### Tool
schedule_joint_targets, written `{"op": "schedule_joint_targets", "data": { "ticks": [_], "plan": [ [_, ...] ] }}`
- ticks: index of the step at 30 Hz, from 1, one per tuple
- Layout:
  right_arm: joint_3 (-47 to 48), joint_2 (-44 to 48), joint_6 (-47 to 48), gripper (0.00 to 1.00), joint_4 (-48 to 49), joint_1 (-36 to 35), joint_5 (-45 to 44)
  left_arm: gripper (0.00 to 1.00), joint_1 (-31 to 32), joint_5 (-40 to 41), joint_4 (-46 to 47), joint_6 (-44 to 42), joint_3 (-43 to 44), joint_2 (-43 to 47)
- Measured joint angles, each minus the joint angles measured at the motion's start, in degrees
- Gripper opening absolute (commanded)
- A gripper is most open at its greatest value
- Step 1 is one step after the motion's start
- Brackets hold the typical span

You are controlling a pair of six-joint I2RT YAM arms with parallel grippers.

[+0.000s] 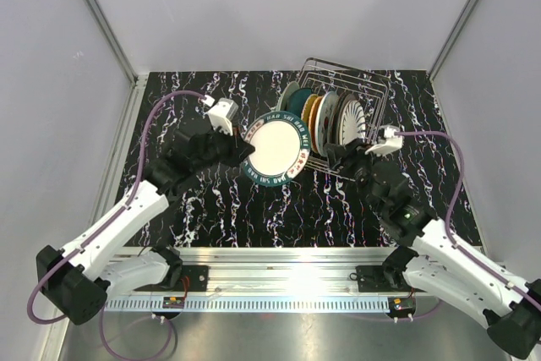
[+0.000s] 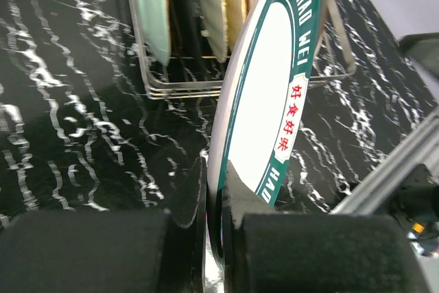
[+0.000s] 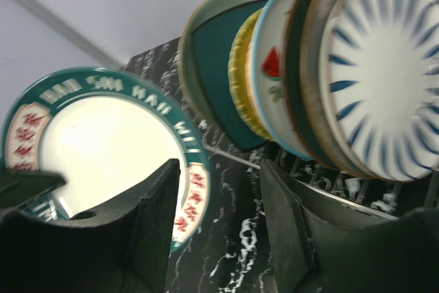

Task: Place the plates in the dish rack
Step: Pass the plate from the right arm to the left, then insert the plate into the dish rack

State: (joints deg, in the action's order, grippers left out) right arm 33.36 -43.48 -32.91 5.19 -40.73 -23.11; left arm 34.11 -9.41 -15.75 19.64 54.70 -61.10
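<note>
A white plate with a dark teal lettered rim (image 1: 275, 151) is held upright high above the table, in front of the dish rack (image 1: 379, 95). My left gripper (image 1: 248, 148) is shut on its left rim; the left wrist view shows the rim of this plate (image 2: 267, 101) pinched between the two pads of that gripper (image 2: 216, 200). Several plates (image 1: 325, 116) stand on edge in the rack. My right gripper (image 1: 338, 158) is open by the rack's front corner, with nothing between its fingers (image 3: 219, 217). It is just right of the held plate (image 3: 103, 142).
In the right wrist view the racked plates include a dark teal one (image 3: 212, 66), a white one with a strawberry (image 3: 271, 73) and a white one with blue rays (image 3: 391, 66). White walls enclose the black marbled table (image 1: 194, 107).
</note>
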Motion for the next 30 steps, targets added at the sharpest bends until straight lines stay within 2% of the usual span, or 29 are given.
{"op": "schedule_joint_targets", "data": {
  "ticks": [4,6,11,15,16,20,24,25,30],
  "plan": [
    [4.9,3.2,0.3,0.57,-8.9,-0.1,-8.8,0.00,0.6,4.4,-1.5,-2.4,0.0,2.8],
    [6.8,4.9,0.3,0.53,-12.4,-0.1,-14.1,0.00,1.6,7.4,-1.7,-3.7,0.0,3.9],
    [7.6,8.8,1.6,0.51,-18.8,-0.1,-25.3,0.00,5.9,13.6,-3.9,-5.9,1.8,3.1],
    [6.6,9.3,4.3,0.39,-20.1,-0.1,-30.4,0.00,11.6,19.9,-6.1,-8.2,6.2,-0.4],
    [5.9,9.6,4.8,0.34,-20.2,-0.1,-31.3,0.00,13.7,21.6,-7.0,-9.0,8.1,-1.9],
    [3.5,11.7,6.7,0.24,-21.7,0.0,-34.4,0.00,19.7,26.0,-9.6,-10.4,18.9,-9.8],
    [1.9,15.6,6.6,0.12,-22.8,0.0,-37.5,0.00,22.4,28.8,-11.3,-10.0,30.7,-18.0],
    [1.5,16.6,6.5,0.07,-22.8,0.0,-37.8,0.00,22.9,29.5,-11.4,-9.7,33.3,-19.9],
    [-0.6,20.5,5.9,0.05,-23.1,0.0,-39.0,0.00,24.7,32.3,-13.4,-8.0,47.6,-32.1]
  ]
}}
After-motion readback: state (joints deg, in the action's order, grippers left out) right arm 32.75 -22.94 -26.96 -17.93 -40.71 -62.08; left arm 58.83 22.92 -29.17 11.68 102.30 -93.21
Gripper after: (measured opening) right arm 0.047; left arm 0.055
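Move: The bordered plate is already held by its edge in the left fingers, its middle about 7 cm right of that hand, some 2 cm ahead and about level. From the left hand the dish rack's open right end lies some 33 cm right, 16 cm ahead and 17 cm below; the striped plate stands about 29 cm right, 16 cm ahead. The right hand is already off the bordered plate, whose middle is roughly 13 cm left, 2 cm ahead, about level. The bordered plate stays pinched in the left fingers: first drawn about 2 cm left, it then swings some 16 cm right and rises about 10 cm over the rack, edging forward late, the fingers tilting up roughly 15 degrees. The right hand clears out to the right and slightly back, turning clockwise and closing its empty fingers. ##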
